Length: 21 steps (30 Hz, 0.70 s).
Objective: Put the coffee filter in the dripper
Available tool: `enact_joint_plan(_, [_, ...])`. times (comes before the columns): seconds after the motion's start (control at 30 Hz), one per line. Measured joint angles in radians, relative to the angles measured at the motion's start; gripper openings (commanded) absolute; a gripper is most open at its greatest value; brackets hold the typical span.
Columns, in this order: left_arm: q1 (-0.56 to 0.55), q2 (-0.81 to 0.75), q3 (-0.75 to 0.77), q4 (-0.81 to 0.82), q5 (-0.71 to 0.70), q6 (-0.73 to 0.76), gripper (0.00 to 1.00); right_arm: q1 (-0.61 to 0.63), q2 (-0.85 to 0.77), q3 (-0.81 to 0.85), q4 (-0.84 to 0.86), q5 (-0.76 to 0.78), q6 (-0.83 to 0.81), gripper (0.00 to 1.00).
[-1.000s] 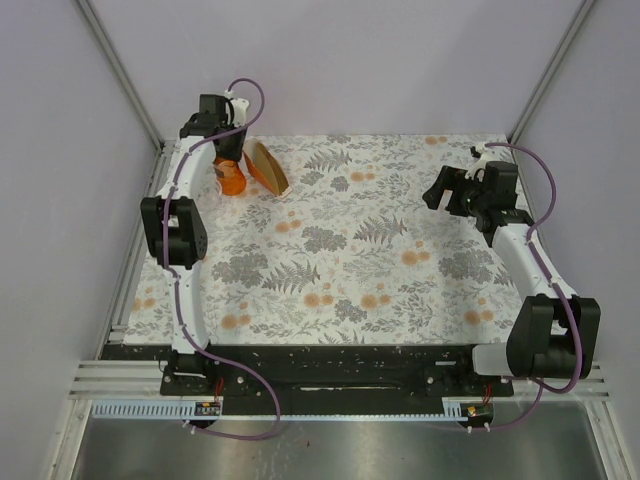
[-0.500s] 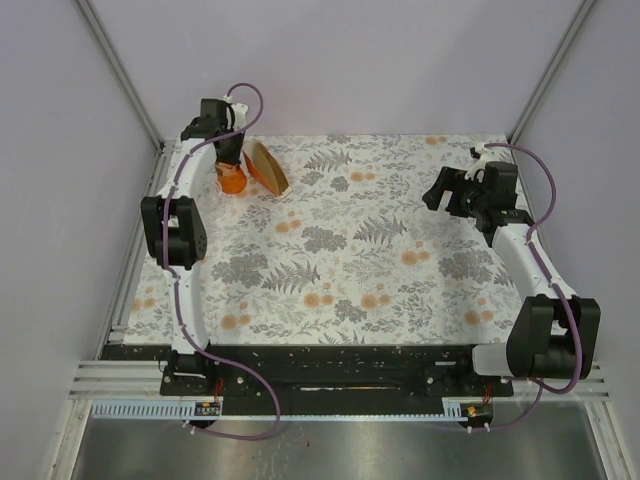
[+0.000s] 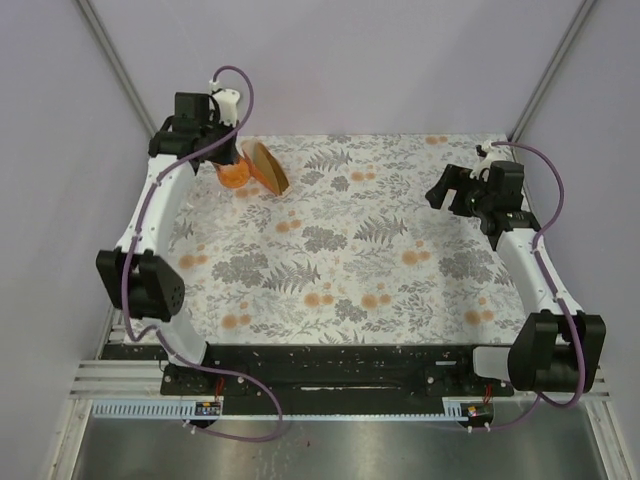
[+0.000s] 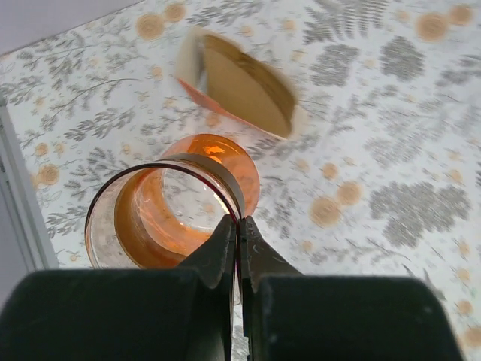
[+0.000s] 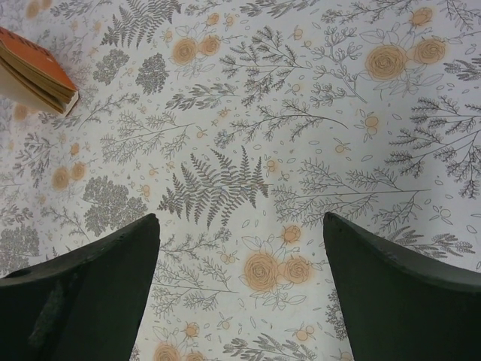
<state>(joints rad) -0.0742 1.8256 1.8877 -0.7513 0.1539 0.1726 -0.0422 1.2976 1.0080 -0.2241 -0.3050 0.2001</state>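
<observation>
The dripper (image 4: 161,207), a clear cone on an orange base, is at the far left of the table (image 3: 233,173). My left gripper (image 4: 239,220) is shut on its near rim, one finger inside the cone and one outside (image 3: 224,152). I look down into the cone and it holds nothing. The base is lifted clear of the table. No single coffee filter shows by itself. My right gripper (image 5: 240,218) hangs open over bare cloth at the right side (image 3: 445,190), with nothing between its fingers.
A thick bundle of brown filters in an orange holder (image 4: 240,90) lies just right of the dripper (image 3: 268,167), and shows at the top left corner of the right wrist view (image 5: 34,71). The floral tablecloth (image 3: 350,250) covers the table, with walls close on both sides.
My left jaws have closed on the dripper's rim. The left arm's elbow has swung out to the left and toward the near edge, and the wrist has risen. The right arm barely moved.
</observation>
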Motion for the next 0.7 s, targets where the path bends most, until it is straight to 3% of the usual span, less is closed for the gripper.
enact_joint_plan(0.13, [-0.105, -0.206, -0.16, -0.015, 0.033, 0.006, 0.0, 0.0, -0.012, 0.013, -0.039, 0.022, 0.014, 0.96])
enact_joint_plan(0.27, [-0.229, -0.288, -0.285, -0.015, 0.061, 0.005, 0.0, 0.003, -0.027, 0.031, -0.07, 0.045, 0.022, 0.96])
enact_joint_plan(0.5, [-0.476, -0.299, -0.521, 0.015, 0.024, -0.018, 0.0, 0.011, -0.08, 0.032, -0.1, 0.061, 0.03, 0.96])
enact_joint_plan(0.7, [-0.602, -0.286, -0.573, 0.087, 0.0, -0.053, 0.0, 0.014, -0.099, 0.032, -0.122, 0.078, 0.031, 0.96])
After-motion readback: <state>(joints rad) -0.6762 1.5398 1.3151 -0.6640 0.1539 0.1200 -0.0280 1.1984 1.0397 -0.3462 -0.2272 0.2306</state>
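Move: The left gripper already holds the orange dripper by its rim, clear of the table. The open patch of table it is taken to lies about 18 cm back and 20 cm to the right of this hand, some 19 cm below. The coffee filter stack stands about 15 cm ahead of it, 5 cm right and 15 cm lower. From the right gripper that open patch is roughly 29 cm to the left, 9 cm back and 14 cm down. Bring the left gripper back and to the right in one sweep, about 20 cm each way, away from the coffee filter stack towards the open table, rising slightly first and then sinking to end some 9 cm lower. Turn it about 30 degrees clockwise, tip the fingers a little further down, and keep the dripper pinched. Ease the open, empty right gripper up and back a few centimetres. ##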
